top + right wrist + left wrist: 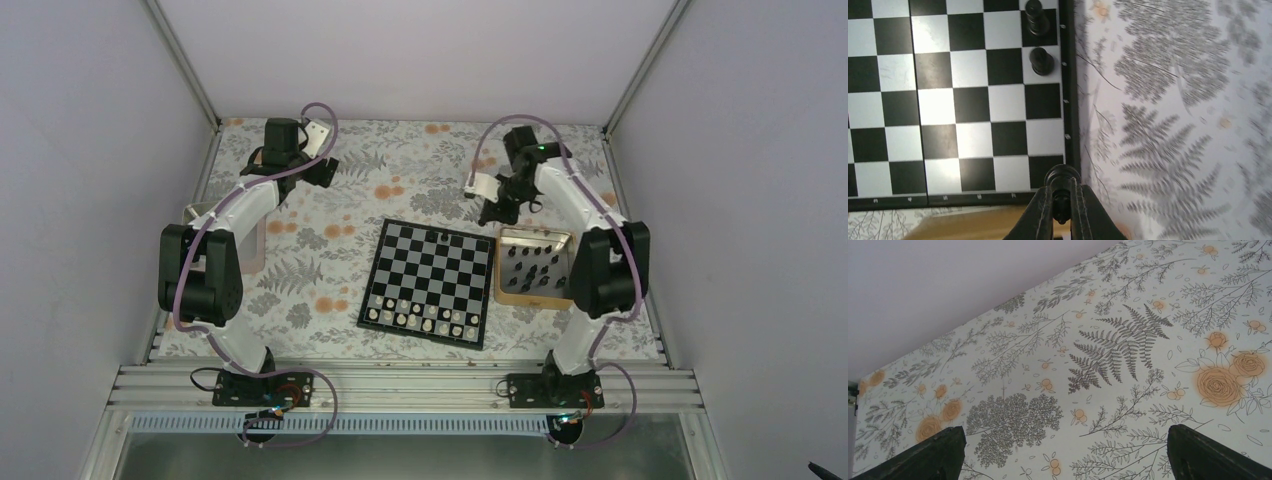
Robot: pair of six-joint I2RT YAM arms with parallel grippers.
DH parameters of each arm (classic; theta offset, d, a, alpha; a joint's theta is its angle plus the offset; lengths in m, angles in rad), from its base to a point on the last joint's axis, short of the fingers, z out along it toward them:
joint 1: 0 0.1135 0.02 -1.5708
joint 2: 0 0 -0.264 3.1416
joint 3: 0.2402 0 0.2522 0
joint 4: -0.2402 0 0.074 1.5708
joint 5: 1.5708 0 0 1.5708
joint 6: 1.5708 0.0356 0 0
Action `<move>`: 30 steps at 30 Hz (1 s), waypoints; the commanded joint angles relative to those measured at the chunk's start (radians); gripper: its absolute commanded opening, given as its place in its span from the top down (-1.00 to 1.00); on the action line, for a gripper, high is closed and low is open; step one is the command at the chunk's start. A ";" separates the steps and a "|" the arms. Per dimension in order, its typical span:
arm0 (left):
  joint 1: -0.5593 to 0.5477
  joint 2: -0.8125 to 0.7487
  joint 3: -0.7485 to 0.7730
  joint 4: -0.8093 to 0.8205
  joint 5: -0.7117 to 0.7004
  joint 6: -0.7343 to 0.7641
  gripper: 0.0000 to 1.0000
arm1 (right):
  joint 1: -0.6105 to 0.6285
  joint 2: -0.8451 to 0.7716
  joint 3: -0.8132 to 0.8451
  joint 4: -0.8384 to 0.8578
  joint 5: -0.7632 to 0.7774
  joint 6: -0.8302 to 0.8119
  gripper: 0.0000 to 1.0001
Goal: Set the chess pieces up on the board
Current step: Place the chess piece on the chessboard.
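In the right wrist view my right gripper (1062,192) is shut on a small black chess piece (1063,175), whose round base shows above the fingertips. It hangs over the corner of the chequered board (973,105), by its dark border. Two black chess pieces (1041,61) stand on edge squares further along that side. From above, the right gripper (497,212) is at the board's (430,280) far right corner. My left gripper (1065,432) is open over bare cloth, far from the board, at the back left (318,170).
A tan wooden-rimmed tray (503,290) right of the board holds several black pieces (535,262). White pieces (420,318) fill the board's two near rows. A floral cloth (300,270) covers the table, with grey walls and metal frame posts around it.
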 commanded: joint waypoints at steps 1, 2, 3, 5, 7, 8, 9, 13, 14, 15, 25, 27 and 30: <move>-0.001 0.006 0.027 -0.010 0.001 0.004 -1.00 | 0.055 0.081 0.029 0.018 -0.040 0.002 0.89; -0.001 0.006 0.029 -0.011 0.001 0.003 -1.00 | 0.063 0.098 0.035 0.022 -0.045 0.003 0.90; -0.001 0.007 0.030 -0.012 -0.001 0.003 -1.00 | 0.072 0.108 0.039 0.027 -0.047 0.005 0.89; -0.001 0.007 0.031 -0.013 -0.001 0.003 -1.00 | 0.085 0.123 0.042 0.034 -0.051 0.006 0.89; -0.001 0.007 0.031 -0.013 -0.002 0.005 -1.00 | 0.093 0.134 0.038 0.041 -0.054 0.006 0.89; -0.001 0.007 0.031 -0.013 -0.002 0.004 -1.00 | 0.096 0.137 0.035 0.045 -0.057 0.006 0.89; -0.001 0.007 0.031 -0.012 -0.002 0.003 -1.00 | 0.099 0.140 0.031 0.049 -0.061 0.006 0.89; -0.001 0.010 0.034 -0.014 0.001 0.003 -1.00 | 0.122 0.158 0.018 0.065 -0.065 0.006 0.88; -0.001 0.013 0.034 -0.014 0.003 0.003 -1.00 | 0.128 0.165 0.020 0.064 -0.062 0.006 0.88; -0.001 0.013 0.035 -0.015 0.004 0.003 -1.00 | 0.133 0.171 0.021 0.063 -0.059 0.007 0.88; 0.000 0.013 0.033 -0.014 0.006 0.004 -1.00 | 0.157 0.211 0.023 0.076 -0.030 0.010 0.87; -0.001 0.012 0.033 -0.014 0.005 0.004 -1.00 | 0.157 0.216 0.021 0.085 -0.018 0.014 0.87; 0.000 0.012 0.031 -0.014 0.006 0.003 -1.00 | 0.157 0.218 0.019 0.097 -0.004 0.017 0.87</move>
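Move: The black piece already gripped in the right fingers is bound for the empty back-row square f, about 7 cm to the left, 1 cm back and 11 cm below this hand. The two standing black pieces lie just beyond that square: the nearer about 10 cm to the hand's left, the farther some 13 cm, both about level with the hand fore and aft. The tray sits about 9 cm right and 7 cm back. From the left gripper, square f is roughly 29 cm right, 14 cm back. Carry the held black piece left and down with the right gripper, about 6 cm each way, in off the board's right-hand side to square f next to the standing pieces. Sink quickly at first, ease to nearly level while still going left, then sink again and slow to a stop. Keep the fingers shut on the piece, turning the wrist slightly, some 10 degrees counter-clockwise with a small tip. ##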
